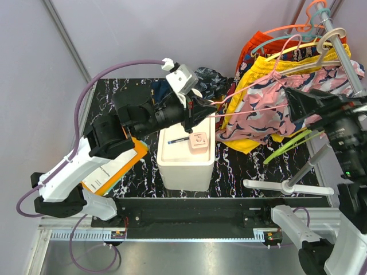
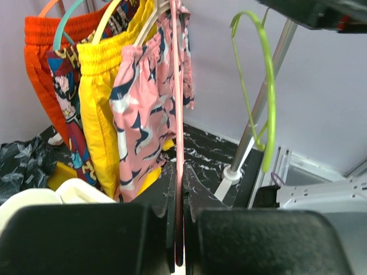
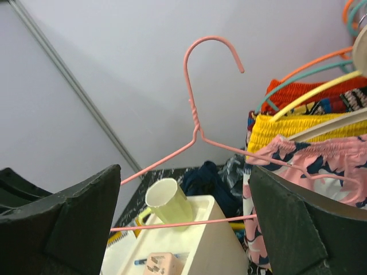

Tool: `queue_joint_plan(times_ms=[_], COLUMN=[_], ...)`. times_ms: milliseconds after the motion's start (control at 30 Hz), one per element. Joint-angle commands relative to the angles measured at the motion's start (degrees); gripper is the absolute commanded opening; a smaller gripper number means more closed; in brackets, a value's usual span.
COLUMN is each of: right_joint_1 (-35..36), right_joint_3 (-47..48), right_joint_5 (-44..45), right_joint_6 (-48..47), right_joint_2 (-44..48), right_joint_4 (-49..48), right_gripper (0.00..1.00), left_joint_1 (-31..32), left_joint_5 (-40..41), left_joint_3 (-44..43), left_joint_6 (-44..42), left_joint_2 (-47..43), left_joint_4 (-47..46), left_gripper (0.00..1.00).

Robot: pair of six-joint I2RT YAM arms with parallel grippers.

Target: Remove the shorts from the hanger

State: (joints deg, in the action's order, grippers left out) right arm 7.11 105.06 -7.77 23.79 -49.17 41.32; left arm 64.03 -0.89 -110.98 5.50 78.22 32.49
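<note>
The charcoal marbled shorts [image 1: 211, 76] and the plain navy shorts [image 1: 162, 89] lie crumpled on the table behind a white box; both also show in the right wrist view, the navy pair [image 3: 207, 180] and the charcoal pair [image 3: 235, 167]. My left gripper [image 1: 200, 109] is shut on a corner of a bare pink wire hanger [image 1: 252, 86], whose wire sits pinched between the jaws [image 2: 179, 189]. My right gripper [image 1: 295, 106] is wide open, with the pink hanger [image 3: 198, 129] in the air between and beyond its fingers.
Pink floral shorts [image 1: 269, 109], yellow shorts [image 1: 269, 64] and red shorts hang on the chrome rack [image 1: 344, 57]. A green hanger [image 1: 287, 146] hangs by the rack's pole. The white box [image 1: 183, 166] carries a pale cup [image 3: 169, 200] and a pink adapter [image 1: 199, 140]. Notebooks [image 1: 123, 166] lie at the left.
</note>
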Motion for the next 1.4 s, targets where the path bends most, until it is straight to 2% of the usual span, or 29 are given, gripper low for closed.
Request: queue_joint_plan(times_ms=[0, 67, 300, 467, 533, 700, 867, 1067, 1167, 1200, 1233, 1267, 1367], right_joint_1=[-0.08, -0.17, -0.17, -0.08, -0.08, -0.08, -0.08, -0.08, -0.08, -0.08, -0.08, -0.08, -0.08], right_joint_3=[6.64, 9.72, 12.72, 13.16, 13.33, 12.98, 11.41, 8.86, 5.79, 5.08, 4.38, 2.72, -0.45], right_joint_5=[7.50, 10.91, 20.15, 23.76, 24.38, 24.82, 22.98, 14.90, 6.57, 2.02, -0.03, -2.14, -10.49], right_joint_6=[1.26, 1.26, 0.03, -0.85, -1.38, -2.08, -1.38, -0.50, -1.11, -1.12, -1.03, -0.68, 0.55], right_joint_2=[1.62, 1.97, 5.31, 6.89, 7.15, 7.51, 7.42, 6.98, 7.24, 7.42, 7.51, 7.77, 8.47], right_joint_4=[0.78, 1.04, 1.92, 1.75, 1.75, 1.39, 0.96, 0.87, 0.17, 0.16, 0.25, 0.25, 0.25], right_gripper=[1.00, 0.99, 0.97, 0.97, 0.98, 0.98, 0.98, 0.98, 0.98, 0.98, 0.98, 0.98, 1.00], left_joint_1=[-0.75, -1.45, -2.15, -2.24, -2.15, -1.36, -1.01, -0.92, -0.92, -0.92, -1.01, -1.01, -1.01], left_joint_5=[-3.59, -7.00, -14.66, -19.50, -21.16, -23.98, -25.39, -24.69, -24.25, -23.47, -23.11, -22.67, -21.09], left_joint_3=[-4.76, -6.26, -22.77, -24.02, -23.41, -14.90, -8.66, -1.53, -0.99, -0.99, -0.56, -0.21, 1.64], left_joint_6=[1.53, 2.24, 4.34, 5.93, 6.80, 6.28, 5.14, 4.52, 4.87, 4.87, 5.05, 5.31, 5.31], left_joint_2=[3.60, 5.53, 19.77, 23.99, 24.70, 22.51, 20.58, 17.24, 16.53, 16.36, 15.83, 15.48, 13.37], left_joint_4=[-7.61, -9.72, -9.11, -13.24, -13.94, -19.55, -21.15, -22.91, -21.08, -20.63, -20.19, -20.01, -19.83], left_gripper=[0.00, 0.00, 0.00, 0.00, 0.00, 0.00, 0.00, 0.00, 0.00, 0.05, 0.23, 0.33, 0.56])
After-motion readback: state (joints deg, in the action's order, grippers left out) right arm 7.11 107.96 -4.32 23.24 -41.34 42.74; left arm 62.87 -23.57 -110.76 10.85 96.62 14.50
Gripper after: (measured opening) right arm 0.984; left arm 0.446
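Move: From the left hand, which already holds the empty pink hanger by one end, the bare near stretch of the rack's rod is some 36 cm to the right, about 4 cm ahead and 2 cm higher. The green hangers hang about 23 cm right, 6 cm back and 4 cm lower; the pink shorts are 18 cm right, 9 cm ahead and 12 cm below. From the open right hand, that stretch of rod lies about 14 cm right, 6 cm ahead, roughly level. Swinging the empty pink hanger to the right towards the near rod, the left hand rises about 3 cm, then sinks some 10 to hook it on, turning about 20 degrees clockwise; it eases slightly up and back left as its fingers start to open around the hanger's end. The right hand, fingers open, backs off some 12 cm, rightward and up, then comes partway back. ##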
